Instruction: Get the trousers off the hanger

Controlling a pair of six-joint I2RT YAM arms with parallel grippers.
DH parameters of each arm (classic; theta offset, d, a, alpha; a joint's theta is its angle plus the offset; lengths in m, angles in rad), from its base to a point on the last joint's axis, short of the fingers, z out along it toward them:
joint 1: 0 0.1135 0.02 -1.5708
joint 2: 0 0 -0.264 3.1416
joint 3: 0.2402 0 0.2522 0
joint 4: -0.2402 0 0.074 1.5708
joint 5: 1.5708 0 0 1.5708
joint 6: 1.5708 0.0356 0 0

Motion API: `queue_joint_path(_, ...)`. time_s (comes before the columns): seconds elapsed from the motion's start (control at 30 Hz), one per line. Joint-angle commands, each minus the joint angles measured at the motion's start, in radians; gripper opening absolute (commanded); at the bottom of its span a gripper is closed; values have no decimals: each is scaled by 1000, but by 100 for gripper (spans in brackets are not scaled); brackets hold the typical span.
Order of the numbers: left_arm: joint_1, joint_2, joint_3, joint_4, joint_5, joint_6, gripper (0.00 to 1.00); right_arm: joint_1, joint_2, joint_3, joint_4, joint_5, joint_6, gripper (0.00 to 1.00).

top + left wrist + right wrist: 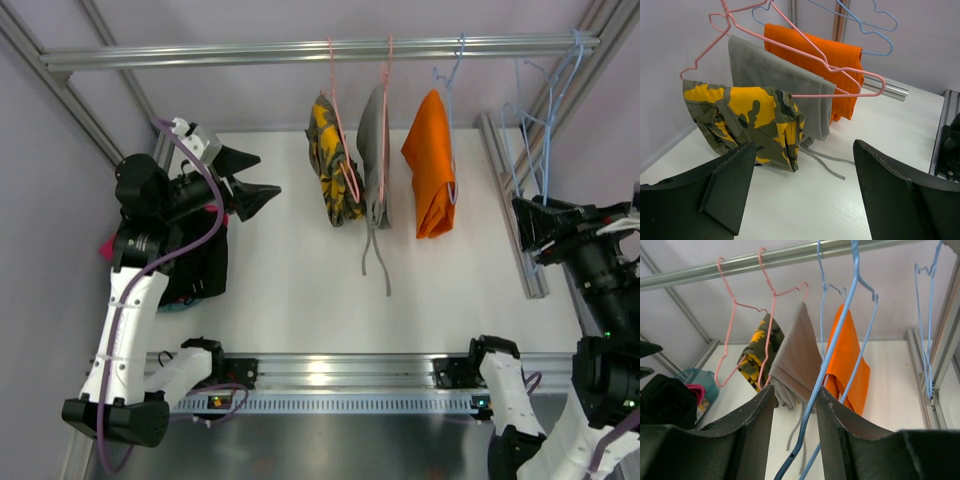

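The black trousers (200,262) and the magenta-pink trousers (108,245) lie in a pile at the table's left edge, off any hanger. They also show in the right wrist view, black (667,400) and pink (696,391). My left gripper (265,175) is open and empty above the table, pointing at the hanging camouflage trousers (747,120). My right gripper (795,392) is closed around the wire of an empty blue hanger (840,335) running between its fingers and touching the right one.
On the rail (300,48) hang camouflage trousers (335,165) and grey trousers (375,150) on pink hangers, and orange trousers (432,175) on a blue hanger. Empty blue hangers (545,120) hang at the right. A teal cloth (700,380) lies in the pile.
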Motion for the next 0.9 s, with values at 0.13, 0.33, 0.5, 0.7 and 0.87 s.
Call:
queue_joint_path(0.13,-10,-31,-49,86,-8,-15,84,-11,172,19,29,43,-95,0)
queue_joint_path(0.33,-15,-52,-77,91,-29,-15,84,-13,390,159,34,-56,-145,0)
queue_joint_path(0.5,-15,-79,-104,91,-36,-11,85,-14,517,272,49,-114,-170,0)
queue_joint_path(0.7,-15,-89,-119,92,-43,-12,85,-17,635,343,97,-135,-170,0)
queue_joint_path(0.87,-15,-95,-129,91,-49,-12,85,-20,700,357,113,-148,-179,0)
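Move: The blue hanger already in the right hand is bound for the rail between the orange trousers and the other empty hanger: that free stretch is about 28 cm ahead, 4 cm right and 15 cm up. The orange trousers hang 28 cm ahead, 10 cm left and 10 cm down; the empty hanger 27 cm ahead, 11 cm right and 4 cm up. From the left hand the same stretch is roughly 14 cm ahead, 46 cm right and 23 cm up. The empty blue hanger, still pinched in the right fingers, is carried forward about 20 cm towards the rail, drifting slightly right and a touch down, quickly at first and then easing off. On the way the wrist tips the fingers down some 15 degrees. The left hand, empty and open, sinks about 2 cm beside the camouflage trousers. ##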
